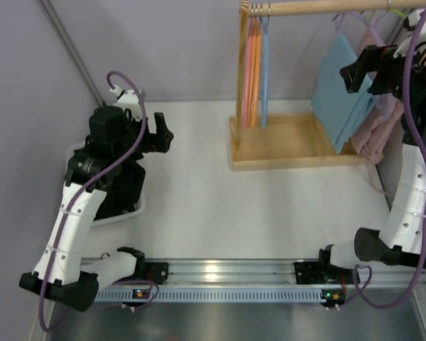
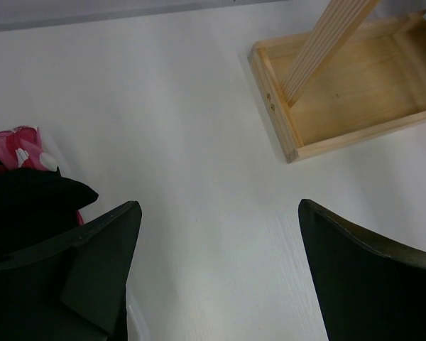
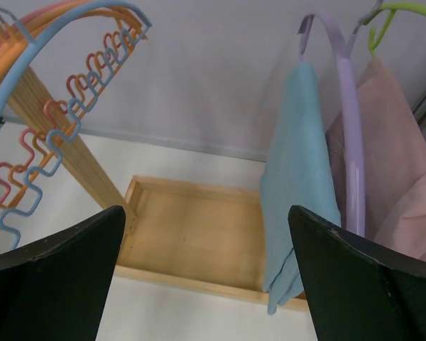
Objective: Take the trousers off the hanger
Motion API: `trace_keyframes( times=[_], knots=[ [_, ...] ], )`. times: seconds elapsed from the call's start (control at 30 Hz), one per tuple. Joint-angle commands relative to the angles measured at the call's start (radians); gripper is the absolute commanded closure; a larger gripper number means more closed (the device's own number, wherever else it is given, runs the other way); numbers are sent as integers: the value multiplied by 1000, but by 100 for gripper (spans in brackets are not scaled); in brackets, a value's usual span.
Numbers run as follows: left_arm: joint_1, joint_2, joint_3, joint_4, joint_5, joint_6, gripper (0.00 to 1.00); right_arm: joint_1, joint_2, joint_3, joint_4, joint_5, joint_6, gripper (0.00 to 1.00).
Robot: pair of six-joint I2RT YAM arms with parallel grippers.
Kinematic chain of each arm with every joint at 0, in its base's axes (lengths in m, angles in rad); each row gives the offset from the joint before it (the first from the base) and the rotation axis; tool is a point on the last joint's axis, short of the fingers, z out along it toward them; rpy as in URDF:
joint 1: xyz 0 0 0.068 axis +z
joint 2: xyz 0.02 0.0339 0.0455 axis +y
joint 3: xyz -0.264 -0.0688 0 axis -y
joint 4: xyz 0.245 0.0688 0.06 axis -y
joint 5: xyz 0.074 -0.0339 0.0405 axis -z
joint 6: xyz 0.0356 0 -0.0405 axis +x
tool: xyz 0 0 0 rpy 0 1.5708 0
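Light blue trousers (image 1: 344,89) hang folded over a purple hanger (image 3: 352,142) on the wooden rail (image 1: 319,7) at the back right. Behind them, pink trousers (image 3: 401,170) hang on a green hanger (image 3: 397,8). My right gripper (image 1: 356,67) is raised level with the blue trousers, just in front of them. In the right wrist view it (image 3: 206,213) stands open and empty, with the blue trousers (image 3: 298,177) by its right finger. My left gripper (image 1: 165,135) hovers open over the white table on the left, holding nothing (image 2: 219,206).
Several empty pink, orange and blue hangers (image 1: 255,64) hang at the rail's left end. The rack's wooden base tray (image 1: 291,142) lies below, with its upright post (image 2: 326,42). A white bin (image 1: 128,209) under the left arm holds black cloth (image 2: 28,206) and pink floral cloth (image 2: 14,145).
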Motion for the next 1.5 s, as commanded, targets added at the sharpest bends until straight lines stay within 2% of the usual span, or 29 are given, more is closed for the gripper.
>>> trace_keyframes(
  times=[0.0, 0.13, 0.33, 0.67, 0.93, 1.13, 1.33, 1.47],
  knots=[
    [8, -72, -43, 84, 21, -19, 2, -61, 2, 84, 95, -50, 79, 1],
    [24, -105, -61, 84, 27, -16, 2, -167, -24, -34, 274, -72, 175, 1],
    [25, -119, -87, 85, 24, -19, 2, -224, 50, -14, 255, -108, 180, 1],
    [31, -122, -123, 87, 27, -7, 2, -232, 139, -46, 289, -163, 176, 3],
    [31, -120, -166, 87, 15, -1, 2, -210, 205, -49, 333, -238, 234, 18],
    [37, -117, -138, 88, 30, -6, 2, -176, 263, 4, 350, -206, 242, 27],
    [39, -100, -130, 88, 24, -12, 2, -132, 292, 41, 358, -189, 242, 42],
    [43, -97, -137, 88, 48, -26, 2, -117, 297, 57, 369, -191, 263, 58]
  ],
)
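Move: The near arm of the purple hanger, the one carrying the light blue trousers, is about 12 cm ahead of my right hand, 6 cm to its right and 4 cm lower. The trousers hang some 20 cm ahead, 4 cm right and 15 cm below. The pink garment is about 20 cm ahead, 13 cm right and 18 cm down. The bunch of spare hangers is roughly 18 cm ahead and 23 cm left, 3 cm lower. From my left hand, the purple hanger's arm is 16 cm ahead, 54 cm right and 11 cm higher. I swing my right hand about 7 cm right and slightly up, then reach some 11 cm forward while sinking to the purple hanger, easing back left at the end. I roll its left side up about 15 degrees and bring the fingers from wide open to roughly half shut, one either side of the hanger's near arm. My empty left hand eases back 2 cm and down 3 cm, open. ##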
